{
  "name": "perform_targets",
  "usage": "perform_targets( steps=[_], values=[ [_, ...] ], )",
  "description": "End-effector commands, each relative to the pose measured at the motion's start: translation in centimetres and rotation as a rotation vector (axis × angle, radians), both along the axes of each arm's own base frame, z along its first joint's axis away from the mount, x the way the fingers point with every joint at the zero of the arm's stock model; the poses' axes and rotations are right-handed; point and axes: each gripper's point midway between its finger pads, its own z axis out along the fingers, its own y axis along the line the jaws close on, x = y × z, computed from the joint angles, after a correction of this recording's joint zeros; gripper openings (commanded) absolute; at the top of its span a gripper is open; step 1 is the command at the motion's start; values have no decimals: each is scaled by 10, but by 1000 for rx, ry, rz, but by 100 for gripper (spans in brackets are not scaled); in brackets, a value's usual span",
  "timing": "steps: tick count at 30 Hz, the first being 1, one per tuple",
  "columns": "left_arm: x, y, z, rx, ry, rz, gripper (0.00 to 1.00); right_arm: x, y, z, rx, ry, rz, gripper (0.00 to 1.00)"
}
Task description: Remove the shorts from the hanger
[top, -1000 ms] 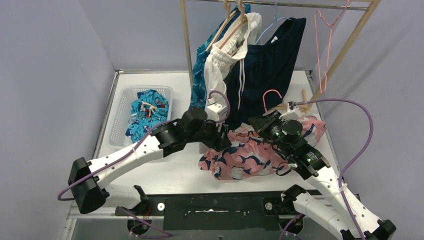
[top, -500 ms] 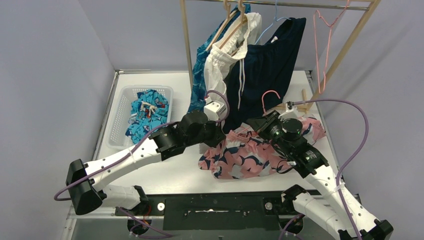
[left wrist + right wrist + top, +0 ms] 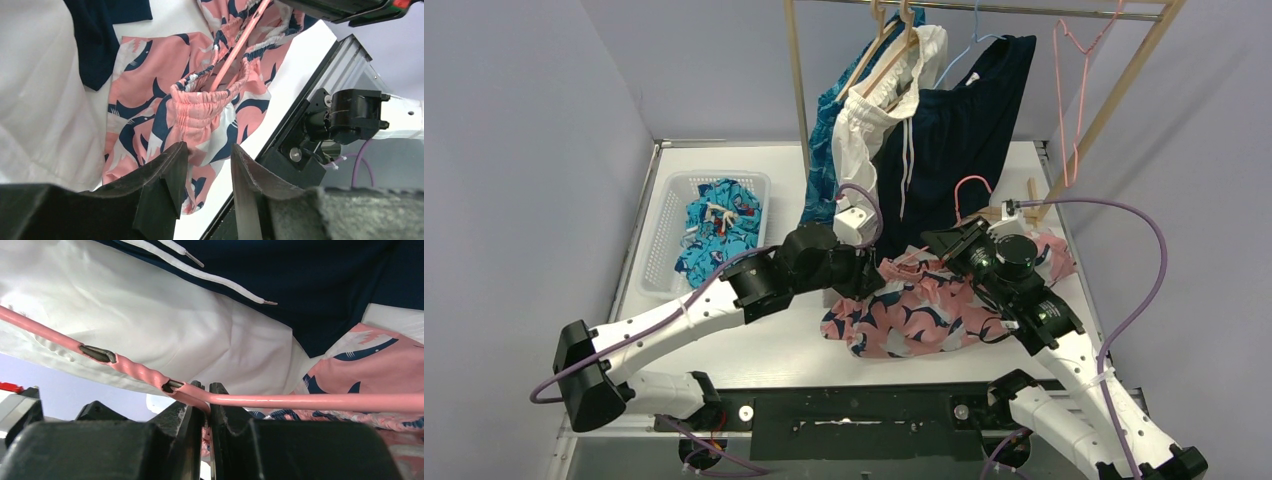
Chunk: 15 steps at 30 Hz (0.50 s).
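Note:
The pink-and-navy floral shorts (image 3: 919,312) lie bunched on the table with a pink hanger (image 3: 971,184) still through the waistband (image 3: 200,102). My right gripper (image 3: 952,244) is shut on the hanger's wire (image 3: 300,401) near its twisted neck; its own view shows the jaws (image 3: 205,396) clamped on it. My left gripper (image 3: 871,277) is partly open, just left of the shorts, the jaws (image 3: 207,157) hovering over the fabric's edge. White drawstring shorts (image 3: 856,135), navy shorts (image 3: 954,120) and blue leaf-pattern shorts (image 3: 824,150) hang on the rack.
The teal cartoon-print shorts (image 3: 717,225) lie in a white basket (image 3: 659,215) at the back left. The wooden rack (image 3: 796,70) stands at the back with an empty pink hanger (image 3: 1069,90) and a blue hanger (image 3: 969,48). The table's front rail (image 3: 310,150) is close.
My right gripper still holds the pink hanger in the same place. My left gripper has closed partway, still just left of the floral shorts.

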Motion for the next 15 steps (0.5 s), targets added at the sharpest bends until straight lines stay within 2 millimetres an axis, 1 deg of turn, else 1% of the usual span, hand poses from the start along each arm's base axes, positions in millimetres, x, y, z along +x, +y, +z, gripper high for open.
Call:
perform_targets(
  steps=[1, 2, 3, 4, 6, 7, 11, 15],
  values=[
    [7, -16, 12, -27, -23, -27, 36, 3, -2, 30, 38, -95, -3, 0],
    [8, -16, 10, -11, -18, -26, 36, 3, -3, 31, 38, -95, -6, 0],
    [9, -17, 8, 3, -17, -27, 32, 2, -3, 33, 39, -98, -4, 0],
    [9, -17, 4, 20, -13, -29, 24, 2, -3, 35, 38, -102, -3, 0],
    [12, -13, 2, 43, -18, -13, 5, 2, -3, 38, 33, -107, -1, 0],
    [14, -10, 2, 49, -25, 7, 0, 3, -4, 39, 28, -107, -3, 0],
    [25, 8, 5, 52, -63, 107, 0, 4, -7, 41, 15, -108, -16, 0],
    [32, 26, 9, 48, -86, 167, 0, 7, -10, 40, 0, -110, -33, 0]
  ],
)
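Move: The near end of the pink shorts' waistband lies just off my left fingertips, about 1 cm ahead, 2 cm to the right and 3 cm below. The hanger's part in my right grip is roughly 7 cm ahead of my left hand, 11 cm to the right and 3 cm up. The white shorts' leg hangs some 7 cm ahead and 4 cm left, about level in height. From my right hand the waistband end is about 6 cm back, 9 cm left and 5 cm lower. I lower my part-open left hand nearly 3 cm onto the near end of the waistband, easing slightly right, and shut the fingers on a fold of its gathered edge. Then I draw that pinch about 1.5 cm left and forward, away from my right hand, which stays almost still and keeps its grip on the pink hanger. ##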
